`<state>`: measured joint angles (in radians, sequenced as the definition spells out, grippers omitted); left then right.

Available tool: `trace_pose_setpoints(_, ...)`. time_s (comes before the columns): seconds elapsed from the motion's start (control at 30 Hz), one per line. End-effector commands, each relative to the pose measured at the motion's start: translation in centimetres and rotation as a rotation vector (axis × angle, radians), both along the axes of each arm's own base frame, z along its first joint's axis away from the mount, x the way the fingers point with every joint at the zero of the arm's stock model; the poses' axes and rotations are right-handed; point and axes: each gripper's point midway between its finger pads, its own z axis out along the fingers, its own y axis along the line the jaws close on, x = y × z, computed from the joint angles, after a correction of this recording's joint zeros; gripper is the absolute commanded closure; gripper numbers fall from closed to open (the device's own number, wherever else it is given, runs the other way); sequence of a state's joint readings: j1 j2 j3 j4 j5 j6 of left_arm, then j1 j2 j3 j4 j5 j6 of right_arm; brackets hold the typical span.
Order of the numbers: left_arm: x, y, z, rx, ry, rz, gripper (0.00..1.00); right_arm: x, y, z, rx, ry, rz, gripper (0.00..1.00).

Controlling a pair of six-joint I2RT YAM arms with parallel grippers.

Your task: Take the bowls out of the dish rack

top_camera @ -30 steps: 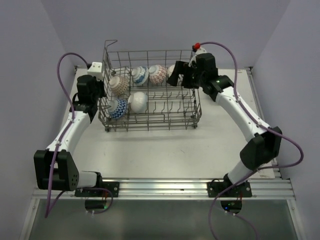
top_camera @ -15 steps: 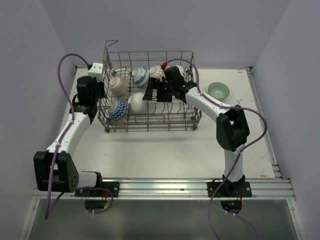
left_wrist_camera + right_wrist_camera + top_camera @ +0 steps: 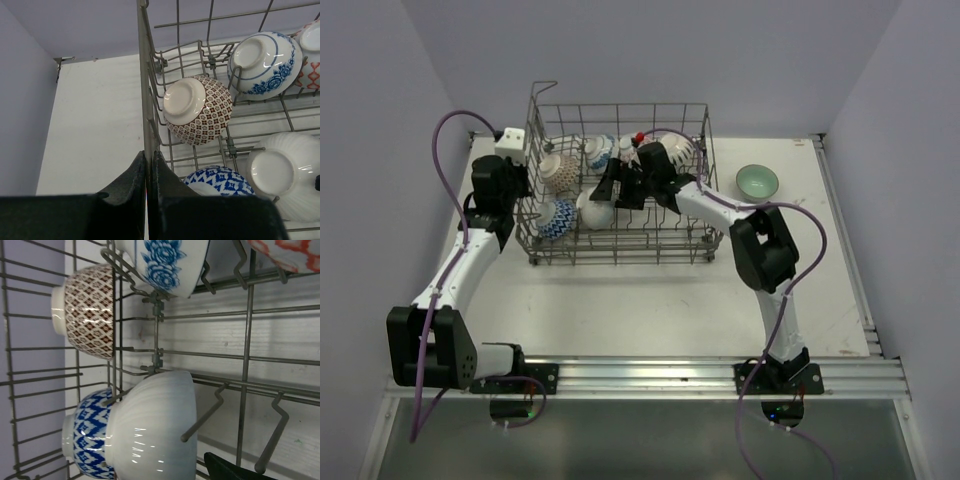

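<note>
The wire dish rack (image 3: pixel 620 258) holds several bowls on edge. The brown-patterned bowl (image 3: pixel 200 107), the blue floral bowl (image 3: pixel 262 62) and the red-patterned bowl (image 3: pixel 312 55) stand at the back. In front are the blue-and-white bowl (image 3: pixel 557 217) and the white ribbed bowl (image 3: pixel 595 210). My left gripper (image 3: pixel 148 156) is shut on the top wire of the rack's left wall. My right gripper (image 3: pixel 607 187) is open inside the rack, right beside the white ribbed bowl (image 3: pixel 155 430). Only one of its fingertips (image 3: pixel 230 471) shows, just past that bowl's rim.
A pale green bowl (image 3: pixel 757 181) sits upright on the table right of the rack. Another pale bowl (image 3: pixel 677 150) leans at the rack's back right, behind my right arm. Upright tines (image 3: pixel 272 440) and cross wires surround my right gripper. Walls close in on three sides.
My right arm swung left from the rack's right end into the rack, down to the white ribbed bowl. The green bowl on the table came into view. The left arm stayed still.
</note>
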<state>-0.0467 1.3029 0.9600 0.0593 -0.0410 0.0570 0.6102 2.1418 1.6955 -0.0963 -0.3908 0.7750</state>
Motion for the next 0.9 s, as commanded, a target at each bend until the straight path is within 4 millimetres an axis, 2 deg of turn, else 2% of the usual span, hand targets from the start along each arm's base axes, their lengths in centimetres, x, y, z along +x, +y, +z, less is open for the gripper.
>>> trace_pose_setpoints(0.0,0.4,-3.2,3.2,0.004,-0.125,-0.18,1.0,-0.5,2.1,1.2,0.07,-0.007,0.03,0.1)
trace_pose_setpoints(0.03,0.4,-3.4,3.2,0.001,-0.124,-0.187,1.0,-0.7,2.1,0.5,0.077,0.017,0.025,0.12)
trace_pose_setpoints(0.1,0.4,-3.4,3.1,-0.003,-0.122,-0.186,1.0,-0.8,2.9,1.6,0.151,-0.003,0.038,0.16)
trace_pose_setpoints(0.13,0.5,-3.4,3.0,-0.002,-0.12,-0.185,1.0,-1.1,2.9,1.2,0.167,0.007,0.042,0.18)
trace_pose_setpoints(0.17,0.5,-3.3,2.9,0.0,-0.118,-0.183,1.0,-0.9,3.2,2.0,0.204,-0.019,0.049,0.19)
trace_pose_setpoints(0.27,0.5,-3.0,3.0,0.006,-0.12,-0.167,1.0,-1.7,3.5,2.6,0.259,-0.004,0.079,0.26)
trace_pose_setpoints(0.33,0.5,-2.8,2.8,0.008,-0.121,-0.151,1.0,-1.9,3.9,4.2,0.334,-0.033,0.095,0.32)
trace_pose_setpoints(0.6,0.5,-2.5,2.9,0.009,-0.122,-0.133,1.0,-3.3,4.1,7.1,0.523,-0.097,0.149,0.37)
trace_pose_setpoints(0.7,0.5,-2.2,3.0,0.009,-0.125,-0.12,1.0,-3.6,4.2,8.2,0.618,-0.092,0.157,0.42)
trace_pose_setpoints(0.87,0.4,-2.2,2.9,0.006,-0.125,-0.118,1.0,-3.9,4.2,8.4,0.629,-0.117,0.179,0.46)
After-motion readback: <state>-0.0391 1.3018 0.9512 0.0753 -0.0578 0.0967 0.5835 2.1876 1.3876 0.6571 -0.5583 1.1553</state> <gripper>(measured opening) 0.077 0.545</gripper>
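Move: The white bowl lies on its side in the rack right by the right fingertips, its middle about 4 cm left, 3 cm back and 2 cm lower. From that hand the blue zigzag bowl is some 14 cm left and 5 cm back, the brown patterned bowl 14 cm left and 6 cm ahead, the blue-flowered bowl 4 cm left and 11 cm ahead, all slightly lower. From the left hand the white bowl lies roughly 16 cm right, 3 cm back and 12 cm down. The right hand dips about 1.5 cm and eases just over 1 cm left towards the white bowl, then comes back up a little past its starting height, while its left-pointing fingers swing up some 25 degrees to almost level and close from wide open to about half, one fingertip inside the bowl's mouth and the other outside, astride its wall. The left fingers stay shut on the rack's left rail, drifting left by less than 1 cm near the end. ##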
